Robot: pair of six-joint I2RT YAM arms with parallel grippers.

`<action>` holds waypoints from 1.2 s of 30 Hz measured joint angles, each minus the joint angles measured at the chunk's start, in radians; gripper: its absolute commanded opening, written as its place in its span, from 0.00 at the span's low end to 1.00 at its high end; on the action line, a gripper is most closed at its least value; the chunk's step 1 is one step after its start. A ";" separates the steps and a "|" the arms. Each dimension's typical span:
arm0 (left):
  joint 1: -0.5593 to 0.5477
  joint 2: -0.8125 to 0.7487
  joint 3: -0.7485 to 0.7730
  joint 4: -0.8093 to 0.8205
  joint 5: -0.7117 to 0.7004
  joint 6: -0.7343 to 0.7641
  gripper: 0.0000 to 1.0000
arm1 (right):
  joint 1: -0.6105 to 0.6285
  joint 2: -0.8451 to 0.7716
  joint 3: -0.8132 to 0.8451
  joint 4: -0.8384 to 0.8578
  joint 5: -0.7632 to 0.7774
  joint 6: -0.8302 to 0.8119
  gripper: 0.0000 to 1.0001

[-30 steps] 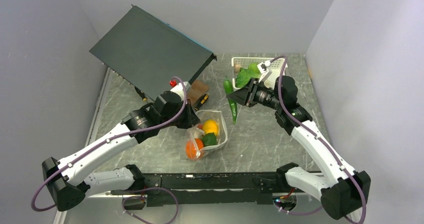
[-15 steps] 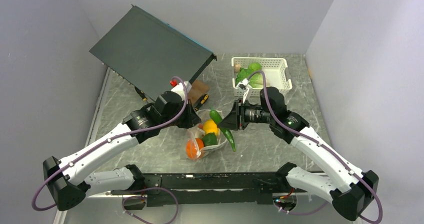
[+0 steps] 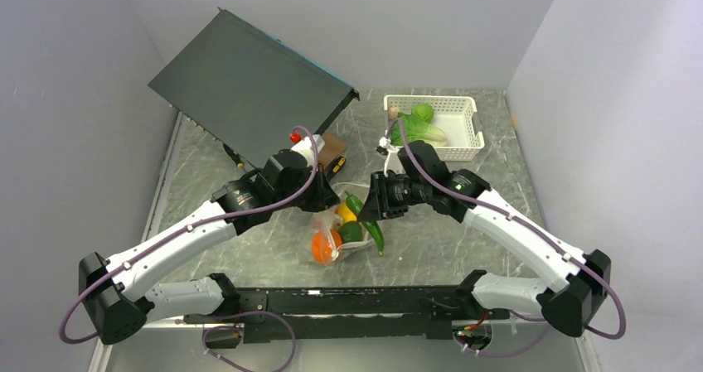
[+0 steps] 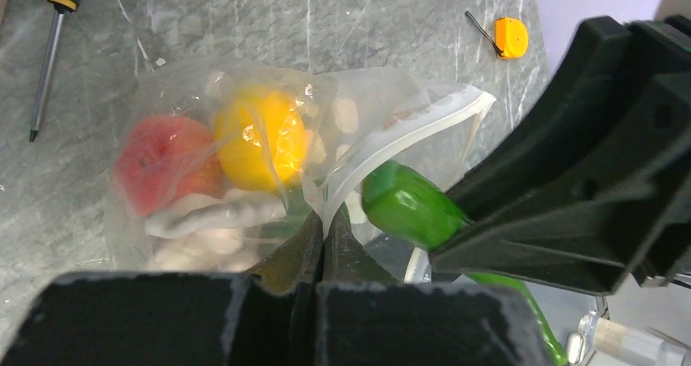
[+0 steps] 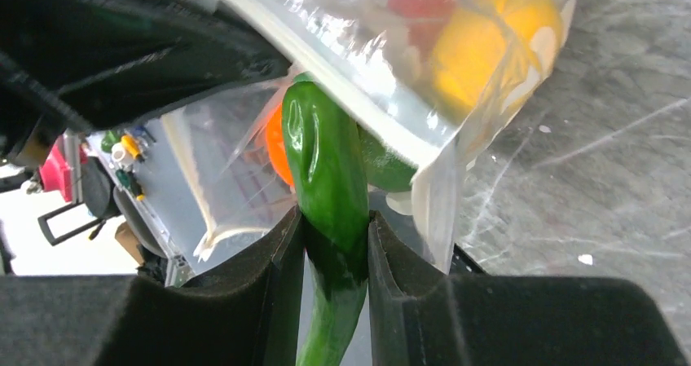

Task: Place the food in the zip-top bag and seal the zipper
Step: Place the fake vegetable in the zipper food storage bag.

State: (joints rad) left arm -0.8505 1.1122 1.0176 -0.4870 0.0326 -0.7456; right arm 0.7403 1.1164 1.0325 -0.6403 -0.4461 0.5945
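Observation:
The zip-top bag [image 3: 334,233] lies at mid table with an orange [image 3: 320,247], a yellow fruit [image 4: 259,138], a pink-red fruit [image 4: 159,164], a pale beige piece [image 4: 213,216] and a green piece inside. My left gripper [image 4: 324,222] is shut on the bag's mouth edge, pinching the white zipper [image 4: 407,131] and holding the mouth up. My right gripper [image 5: 334,229] is shut on a long green pepper [image 5: 324,158]. The pepper's tip sits at the open mouth, just under the zipper strip [image 5: 342,85].
A white slotted basket [image 3: 468,117] with leafy green food [image 3: 417,124] stands at the back right. A large dark box [image 3: 249,82] leans at the back left. A screwdriver [image 4: 47,52] and a small orange tool [image 4: 512,37] lie on the table beyond the bag.
My right arm has swung from the basket over to the bag, carrying the green pepper to the mouth. The left gripper has kept its hold on the bag edge and shifted slightly right.

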 measured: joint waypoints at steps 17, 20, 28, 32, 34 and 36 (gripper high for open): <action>0.000 0.018 -0.008 0.062 0.076 -0.027 0.00 | 0.061 0.153 0.079 0.056 0.260 0.165 0.53; 0.002 0.018 -0.008 0.060 0.075 -0.027 0.00 | 0.063 0.163 0.073 0.082 0.291 0.183 0.56; 0.002 -0.009 -0.025 0.053 0.073 -0.027 0.00 | 0.077 0.173 0.076 0.097 0.316 0.133 0.61; 0.000 -0.032 -0.032 0.049 0.072 -0.027 0.00 | 0.097 0.150 0.088 0.083 0.328 0.051 0.65; -0.001 -0.040 -0.032 0.049 0.071 -0.026 0.00 | 0.107 0.106 0.085 0.069 0.336 0.003 0.60; -0.002 -0.043 -0.032 0.048 0.066 -0.026 0.00 | 0.112 0.046 0.084 0.057 0.345 -0.047 0.51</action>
State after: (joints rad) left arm -0.8524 1.0695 0.9852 -0.4385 0.0986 -0.7719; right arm 0.8524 1.1622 1.1168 -0.5831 -0.1013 0.5472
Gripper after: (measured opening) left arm 0.013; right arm 0.608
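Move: The long green vegetable is already held in the right fingers; the open bag it is going into has its middle about 5 cm to that hand's left, roughly level fore and aft, and some 10 cm below. Inside, the yellow fruit lies about 4 cm ahead and 5 cm left of the right hand, and the orange one 5 cm back and 10 cm left, both 11 cm below. From the left hand, already pinching the bag's rim, the bag's middle is about 2 cm back, 3 cm right and 9 cm below. The green vegetable is carried by the right hand down and forward into the bag's mouth, then on forward and left, about 6 cm forward in all, the wrist swinging some 15 degrees clockwise. On the way the fingers open and let it go; the hand then draws up and back a few centimetres, its fingers tipping up. The left hand keeps its pinch on the rim, easing 1 to 2 cm right, then slightly up and back. ##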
